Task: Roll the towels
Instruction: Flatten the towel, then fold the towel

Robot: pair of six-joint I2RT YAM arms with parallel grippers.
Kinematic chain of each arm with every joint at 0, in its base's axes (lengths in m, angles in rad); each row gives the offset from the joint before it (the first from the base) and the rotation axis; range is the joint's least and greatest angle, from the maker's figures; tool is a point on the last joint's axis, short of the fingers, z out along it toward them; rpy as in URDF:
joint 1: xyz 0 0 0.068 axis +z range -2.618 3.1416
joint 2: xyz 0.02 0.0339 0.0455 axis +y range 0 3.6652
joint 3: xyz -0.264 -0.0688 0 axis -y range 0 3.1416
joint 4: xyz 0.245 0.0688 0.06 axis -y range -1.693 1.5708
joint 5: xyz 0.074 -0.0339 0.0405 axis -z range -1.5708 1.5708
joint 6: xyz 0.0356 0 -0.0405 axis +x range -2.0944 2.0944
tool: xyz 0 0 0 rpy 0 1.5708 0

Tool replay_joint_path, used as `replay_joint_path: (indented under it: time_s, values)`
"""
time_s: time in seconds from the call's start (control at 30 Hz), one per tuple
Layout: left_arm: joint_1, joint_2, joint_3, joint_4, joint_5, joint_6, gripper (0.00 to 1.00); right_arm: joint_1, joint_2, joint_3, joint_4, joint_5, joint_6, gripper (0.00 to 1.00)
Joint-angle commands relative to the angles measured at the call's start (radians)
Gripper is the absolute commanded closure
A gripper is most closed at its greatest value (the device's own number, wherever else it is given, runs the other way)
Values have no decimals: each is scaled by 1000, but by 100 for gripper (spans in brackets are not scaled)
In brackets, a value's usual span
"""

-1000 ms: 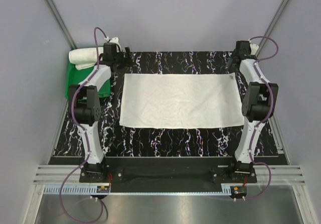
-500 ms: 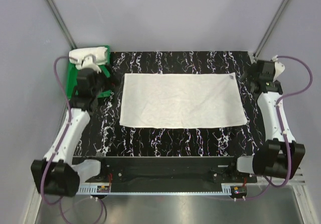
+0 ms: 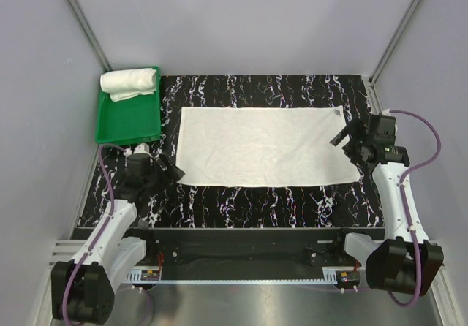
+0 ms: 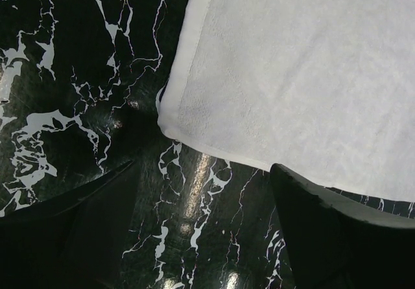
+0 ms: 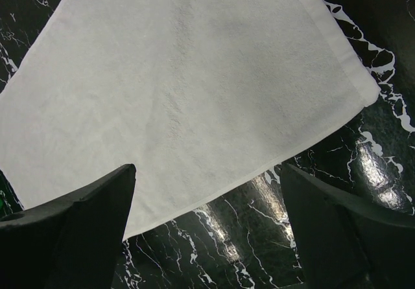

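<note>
One white towel lies spread flat on the black marbled mat. A second towel, rolled up, rests at the far end of the green tray. My left gripper hovers open just off the flat towel's near-left corner. In the left wrist view that towel fills the upper right, and only mat shows between the fingers of the left gripper. My right gripper stands open at the towel's right edge. In the right wrist view the towel has its edge running between the spread fingers of the right gripper.
The tray stands at the back left on the mat. Grey walls and slanted frame posts close in the sides and the back. The arm bases sit on the rail at the near edge.
Both arms have swung from the back corners toward the near side. The left one went from the tray to the towel's near-left corner, the right one to its right edge.
</note>
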Motion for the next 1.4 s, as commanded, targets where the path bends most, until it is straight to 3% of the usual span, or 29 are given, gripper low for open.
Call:
replay_joint_path:
  time_s: [0.0,0.33,0.67,0.77,0.83,0.97,1.07,1.17,1.37]
  values:
    - [1,52,-2,39,-20,-30,15,3,-3,3,-24,-24,-19,1]
    - [1,166,-42,153,-13,-33,19,3,20,0,-10,-4,-8,0]
    - [1,282,-72,320,64,-45,55,2,55,2,1,80,-20,0]
    - [1,301,-62,334,72,-39,71,-11,78,0,4,111,-25,0]
    - [1,308,-52,343,81,-38,83,-38,87,-12,14,120,-22,0]
    - [1,296,-34,358,95,-5,95,-136,113,-43,30,117,-17,0]
    - [1,285,-36,365,93,-2,97,-243,170,-73,62,56,-22,1]
    - [1,285,-43,384,109,-2,98,-351,240,-113,103,-44,-3,10]
    - [1,282,-59,424,119,-5,98,-397,391,-135,188,-88,21,26]
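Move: The white towel's near left corner lies about 2 cm ahead of the left hand, 2 cm to its right and 5 cm below. The green bin stands some 28 cm ahead and 20 cm left of that hand. The right hand's goal is the towel's near right corner, about 3 cm back, 10 cm right and 15 cm down; the towel's far right corner is roughly 31 cm ahead of it, 2 cm right, also some 16 cm down. Left fingers shut and pinch the towel's near left corner after sinking about 5 cm, easing a little forward and right, then rise about 1 cm with the corner. The right hand, barely sinking at first, swings down some 13 cm and right 10 cm, slightly back, to the near right corner, turning clockwise and tipping downward about 20 degrees each, its fingers starting to close. ##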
